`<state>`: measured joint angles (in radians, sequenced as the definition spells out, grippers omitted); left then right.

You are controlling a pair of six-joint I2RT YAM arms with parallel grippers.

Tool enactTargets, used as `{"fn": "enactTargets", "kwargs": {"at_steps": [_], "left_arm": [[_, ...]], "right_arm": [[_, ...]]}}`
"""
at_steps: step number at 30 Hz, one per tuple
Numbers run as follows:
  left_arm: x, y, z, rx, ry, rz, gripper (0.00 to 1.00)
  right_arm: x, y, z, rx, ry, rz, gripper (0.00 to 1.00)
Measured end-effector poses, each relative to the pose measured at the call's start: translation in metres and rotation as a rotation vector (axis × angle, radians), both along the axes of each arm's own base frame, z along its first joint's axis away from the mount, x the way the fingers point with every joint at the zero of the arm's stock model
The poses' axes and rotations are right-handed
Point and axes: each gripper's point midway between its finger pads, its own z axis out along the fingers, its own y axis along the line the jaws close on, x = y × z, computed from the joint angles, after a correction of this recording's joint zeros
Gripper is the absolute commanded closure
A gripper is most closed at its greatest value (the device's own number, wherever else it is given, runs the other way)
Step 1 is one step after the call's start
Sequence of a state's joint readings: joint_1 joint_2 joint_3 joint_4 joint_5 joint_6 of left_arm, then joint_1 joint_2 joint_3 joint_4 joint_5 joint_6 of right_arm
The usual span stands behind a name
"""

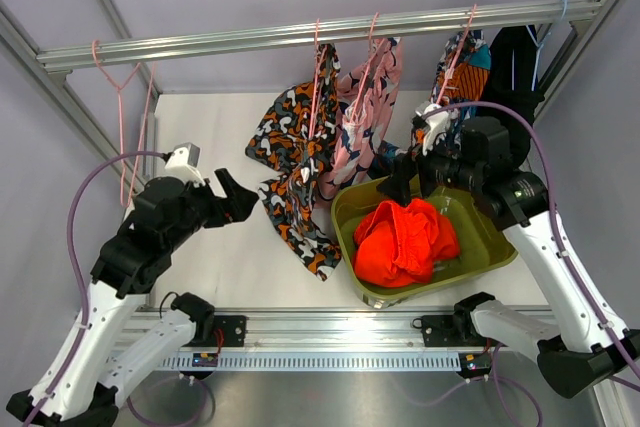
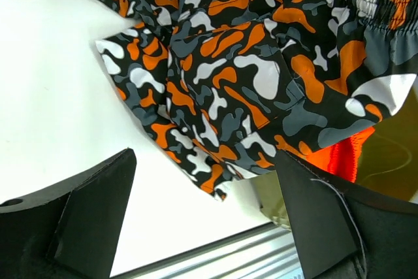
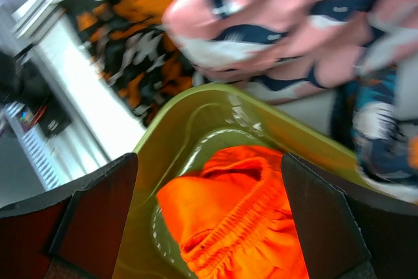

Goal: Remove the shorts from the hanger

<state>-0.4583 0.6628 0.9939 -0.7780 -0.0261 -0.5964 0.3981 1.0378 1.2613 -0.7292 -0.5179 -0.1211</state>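
Note:
The bright orange-red shorts [image 1: 405, 242] lie crumpled inside the green tub [image 1: 497, 252], off any hanger. An empty pale-pink hanger [image 1: 125, 117] hangs from the rail at the far left. My right gripper [image 1: 412, 179] hovers open over the tub's back edge. In the right wrist view its jaws [image 3: 209, 220] stand wide apart above the shorts [image 3: 241, 213], whose gathered waistband shows, and nothing is held. My left gripper [image 1: 235, 202] is open beside the camouflage garment, left of the tub. Table and some of the camouflage fabric show between its jaws [image 2: 206, 227], and a strip of the shorts [image 2: 339, 158] peeks out at the right.
A black-orange-white camouflage garment [image 1: 295, 167] [image 2: 228, 63], a pink floral garment [image 1: 365, 107] [image 3: 261, 17], and a multicoloured garment [image 1: 465, 67] hang on pink hangers from the metal rail [image 1: 300, 35], and a black one on a light-blue hanger. The camouflage fabric drapes onto the table beside the tub's rim [image 3: 196, 122].

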Motion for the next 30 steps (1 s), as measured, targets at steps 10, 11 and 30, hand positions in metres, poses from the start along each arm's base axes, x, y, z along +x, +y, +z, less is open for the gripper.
{"fn": "enactTargets", "kwargs": {"at_steps": [10,11,30], "left_arm": [[0.003,0.002,0.01,0.071,-0.094,-0.037,0.06],[0.003,0.002,0.012,0.068,-0.106,-0.039,0.06],[0.009,0.001,0.024,0.048,-0.212,-0.038,0.04]], "right_arm": [[0.047,-0.05,0.009,-0.024,-0.03,-0.459,0.01],[0.049,-0.055,0.009,-0.022,-0.031,-0.497,0.01],[0.057,-0.089,0.019,-0.036,-0.08,-0.709,0.01]]}}
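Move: The camouflage shorts hang about 12 cm ahead of the left hand, 12 cm to its right and 17 cm lower; the pink shorts are some 7 cm beyond them and 14 cm farther right. From the right hand the camouflage shorts lie roughly 9 cm ahead and 23 cm left, the pink ones 15 cm ahead and 7 cm left, the blue ones 17 cm ahead and 12 cm right. The red shorts lie in the bin, some 24 cm below and 6 cm back. Swinging to the right and forward, about 10 cm in all with a slight rise, the empty right hand draws away from the camouflage shorts over the far part of the bin. It turns some 40 degrees clockwise until its wide-open fingers point forward towards the hanging blue and pink shorts, easing to a stop. The left hand stays before the camouflage shorts, rises a couple of centimetres and tips its open fingers up slightly. ##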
